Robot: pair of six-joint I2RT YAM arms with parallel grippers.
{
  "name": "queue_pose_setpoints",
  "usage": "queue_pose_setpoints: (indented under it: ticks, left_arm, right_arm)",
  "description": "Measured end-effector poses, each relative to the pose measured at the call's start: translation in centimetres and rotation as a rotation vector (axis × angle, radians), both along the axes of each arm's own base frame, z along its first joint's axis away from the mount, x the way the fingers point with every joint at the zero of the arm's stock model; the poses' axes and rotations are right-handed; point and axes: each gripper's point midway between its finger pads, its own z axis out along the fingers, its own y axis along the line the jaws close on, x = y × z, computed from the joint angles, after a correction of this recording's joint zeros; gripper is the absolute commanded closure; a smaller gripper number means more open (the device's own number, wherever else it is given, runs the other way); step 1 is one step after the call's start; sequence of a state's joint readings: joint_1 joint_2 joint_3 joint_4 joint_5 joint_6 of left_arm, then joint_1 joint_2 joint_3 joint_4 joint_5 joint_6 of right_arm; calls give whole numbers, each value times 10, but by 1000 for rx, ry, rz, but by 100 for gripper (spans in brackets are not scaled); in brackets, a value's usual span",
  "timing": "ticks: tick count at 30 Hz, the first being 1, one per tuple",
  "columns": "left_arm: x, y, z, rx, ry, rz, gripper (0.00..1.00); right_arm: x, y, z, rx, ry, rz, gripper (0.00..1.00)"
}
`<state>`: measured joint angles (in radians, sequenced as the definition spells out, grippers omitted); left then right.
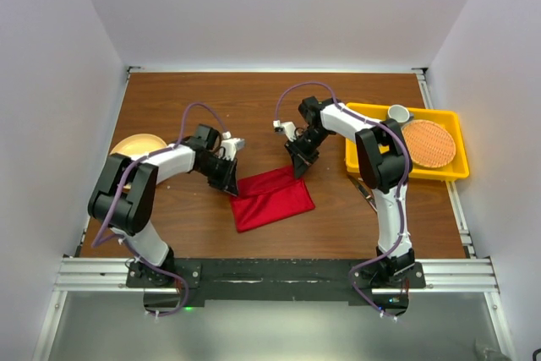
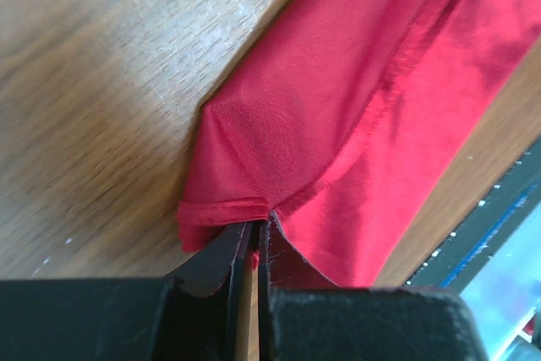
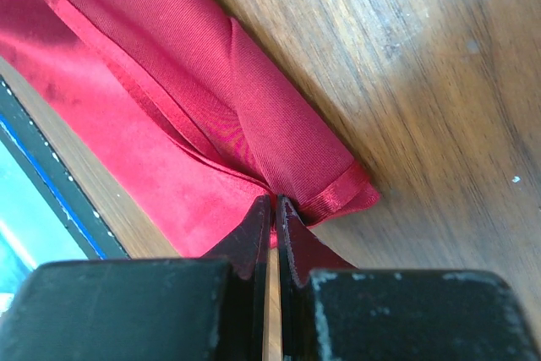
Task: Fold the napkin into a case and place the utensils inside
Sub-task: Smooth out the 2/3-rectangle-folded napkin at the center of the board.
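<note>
The deep-red napkin (image 1: 272,199) lies folded in a broad slanted rectangle on the wooden table; a case is not in view. My left gripper (image 1: 232,183) is shut on the napkin's left far corner, a hemmed fold (image 2: 221,210) pinched at the fingertips (image 2: 221,253). My right gripper (image 1: 297,166) is shut on the right far corner, where layered fabric (image 3: 279,116) bunches into the jaws. Both corners sit low over the wood. A slim silver utensil (image 1: 367,194) shows on the table beside the right arm, partly hidden by it.
A yellow tray (image 1: 359,137) at the right holds a round orange woven mat (image 1: 428,143) and a white cup (image 1: 399,113). A tan plate (image 1: 135,144) sits at the left edge behind the left arm. A black rail (image 1: 279,276) runs along the near edge.
</note>
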<state>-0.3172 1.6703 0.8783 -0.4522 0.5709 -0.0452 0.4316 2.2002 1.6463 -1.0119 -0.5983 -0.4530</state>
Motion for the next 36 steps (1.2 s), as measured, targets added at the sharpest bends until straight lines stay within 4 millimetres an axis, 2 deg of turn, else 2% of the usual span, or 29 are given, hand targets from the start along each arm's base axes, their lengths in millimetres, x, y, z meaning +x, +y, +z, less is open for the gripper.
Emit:
queue_pose_setpoints:
  ticks: [3,4,7,11,13,15,18,20,22,24,26,31,36]
  left_arm:
    - [-1,0,-4,12,15,6,82]
    - [0,0,-5,13,17,7,74]
    - [0,-2,-3,10,27,-11,62]
    - [7,-1,5,21,-42,-94,60]
    - [11,6,10,47,-106,-141,60]
    - [15,12,22,69,-189,-181,59]
    - [28,16,57,104,-406,-245,56]
    - [31,10,77,122,-536,-308,52]
    - [28,-7,90,135,-647,-400,51]
    - [21,-23,89,148,-692,-480,50]
    - [14,-32,78,173,-707,-554,47]
    - [4,-35,49,272,-711,-696,46]
    - [-3,-40,33,322,-717,-804,48]
  right_arm:
    - [0,0,-1,-5,5,-14,100]
    - [0,0,-1,-6,5,-17,100]
    - [0,0,-2,-9,9,-24,100]
    - [0,1,-2,-10,12,-32,100]
    - [-1,1,-2,-9,13,-34,100]
    - [-1,1,-2,-9,13,-35,100]
    - [-1,1,-2,-8,14,-37,100]
    - [-1,1,-2,-8,15,-38,100]
    - [-1,1,-2,-7,14,-38,100]
    - [-1,1,-2,-7,14,-38,100]
    - [-1,1,-2,-7,15,-39,100]
    - [-1,1,-2,-8,16,-40,100]
    - [-1,1,-2,-8,17,-41,100]
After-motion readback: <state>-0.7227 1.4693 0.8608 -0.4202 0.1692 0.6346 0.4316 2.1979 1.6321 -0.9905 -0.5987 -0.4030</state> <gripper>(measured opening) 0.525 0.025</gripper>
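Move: The folded napkin lies aslant with its left end still nipped in the left fingers; its middle is about 10 cm to that hand's right and 1 cm back, barely below it. The plate is some 24 cm to the left and 8 ahead. The right hand still nips the napkin's other end, the middle roughly 7 cm left and 6 back; a knife lies about 18 cm to its right and 6 back. The napkin's left end is let go as the left fingers open to about half; that hand lifts nearly 9 cm, swinging a little forward, then comes back and to the right, in over the napkin. It sinks again to hover about 3 cm above its starting height, having rolled some 60 degrees clockwise about its pointing direction. The right hand keeps its pinch, still. ##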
